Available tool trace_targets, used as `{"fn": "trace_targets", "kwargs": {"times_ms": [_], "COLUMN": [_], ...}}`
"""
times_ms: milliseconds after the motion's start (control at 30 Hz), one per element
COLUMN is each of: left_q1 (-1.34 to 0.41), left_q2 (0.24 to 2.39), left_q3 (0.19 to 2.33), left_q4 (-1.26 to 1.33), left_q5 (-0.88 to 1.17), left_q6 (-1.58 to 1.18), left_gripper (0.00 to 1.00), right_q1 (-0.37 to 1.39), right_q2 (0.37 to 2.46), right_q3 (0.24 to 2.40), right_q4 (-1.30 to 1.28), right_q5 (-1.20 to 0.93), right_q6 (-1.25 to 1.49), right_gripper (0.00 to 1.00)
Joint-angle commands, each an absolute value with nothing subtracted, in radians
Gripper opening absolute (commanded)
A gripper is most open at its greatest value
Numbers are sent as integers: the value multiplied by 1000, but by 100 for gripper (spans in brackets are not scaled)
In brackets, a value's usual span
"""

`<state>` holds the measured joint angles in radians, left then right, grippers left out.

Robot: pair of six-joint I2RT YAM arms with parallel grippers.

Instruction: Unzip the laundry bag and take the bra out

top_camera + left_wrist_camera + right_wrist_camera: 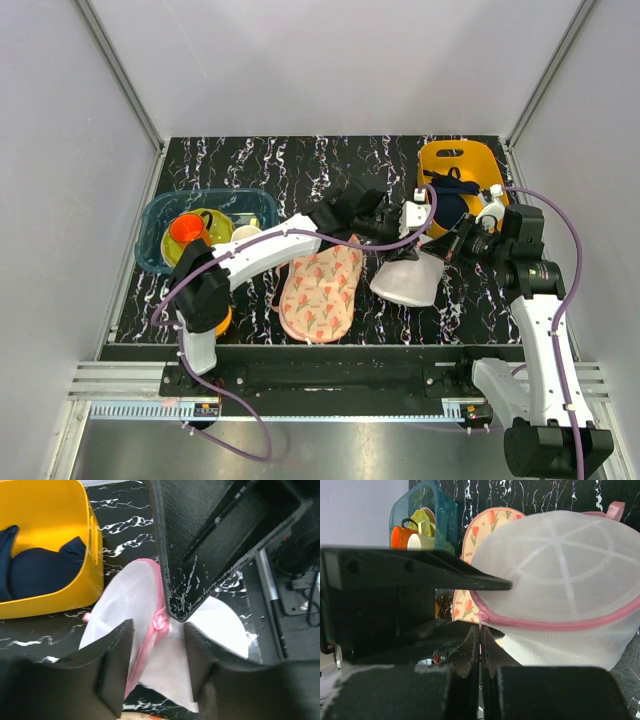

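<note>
The laundry bag (pixel 410 282) is a white mesh dome with pink zipper trim, held up above the black marbled table right of centre. It also shows in the left wrist view (pixel 130 595) and the right wrist view (pixel 565 570). My right gripper (pixel 432 248) (pixel 480 635) is shut on the pink zipper pull (pixel 481 626) at the bag's rim. My left gripper (pixel 392 238) (pixel 157 675) is open, its fingers (pixel 115 665) either side of the bag's edge and trim, just above it. The bra is in the yellow basket.
A floral-print peach pad (pixel 322 285) lies left of the bag. A yellow basket (pixel 455 160) with the dark navy bra (pixel 452 205) stands behind the bag. A teal bin (pixel 160 255) holding cups stands at the left.
</note>
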<state>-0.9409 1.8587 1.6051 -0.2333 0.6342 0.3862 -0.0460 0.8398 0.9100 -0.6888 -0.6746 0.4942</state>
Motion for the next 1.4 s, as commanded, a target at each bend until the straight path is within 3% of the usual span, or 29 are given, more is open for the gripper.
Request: {"fn": "trace_targets", "kwargs": {"times_ms": [0,33,67,600,967,1167,1233,1267,1367], "left_q1": [-945,-945,-945,-841,-811,-811,-813,-813,-819], "left_q2": [1882,1887,1887,1567,1453,1457,1468,1471,1489], "left_q3": [1683,1687,1692,1390,1302,1295,1298,1301,1310], "left_q4": [-176,-178,-193,-239,-65,24,35,34,25], "left_q5": [686,678,657,672,773,795,779,770,698], "left_q6": [361,354,351,434,290,203,189,180,161], "left_gripper": [36,2,0,0,0,0,0,0,0], "right_q1": [-43,-43,-43,-115,-117,-117,-117,-117,-117], "right_q2": [838,838,835,833,960,953,948,942,896], "right_q3": [930,924,922,785,603,647,701,721,796], "right_q4": [-658,-655,-655,-534,-229,-216,-306,-345,-489], "right_q5": [-715,-712,-703,-630,-713,-746,-729,-707,-622], "right_q6": [485,486,486,543,664,687,643,609,566], "right_gripper": [0,0,0,0,0,1,18,41,66]}}
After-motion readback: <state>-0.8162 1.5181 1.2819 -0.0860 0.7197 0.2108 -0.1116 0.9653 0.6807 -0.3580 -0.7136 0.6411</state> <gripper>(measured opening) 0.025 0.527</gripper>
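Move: The laundry bag's pink zip edge runs between the left hand's open fingers, within a centimetre to its right and 1 below, and the right hand's shut fingers already grip it at their tips. From the left hand, the white bag body lies about 6 cm back, level sideways and 6 below; the yellow bin some 12 ahead, 12 right and 11 below; the tulip mitt 8 back, 18 left and 15 below. The bag's pink zip edge is pinched by the left fingers, which shut on it almost in place, then carry it about 8 cm left and, after a small dip, some 5 cm up. Meanwhile the right hand, still gripping at first, goes down about 9 cm away from the left and edges 4 cm forward, then rises a little as its fingers open roughly halfway. ##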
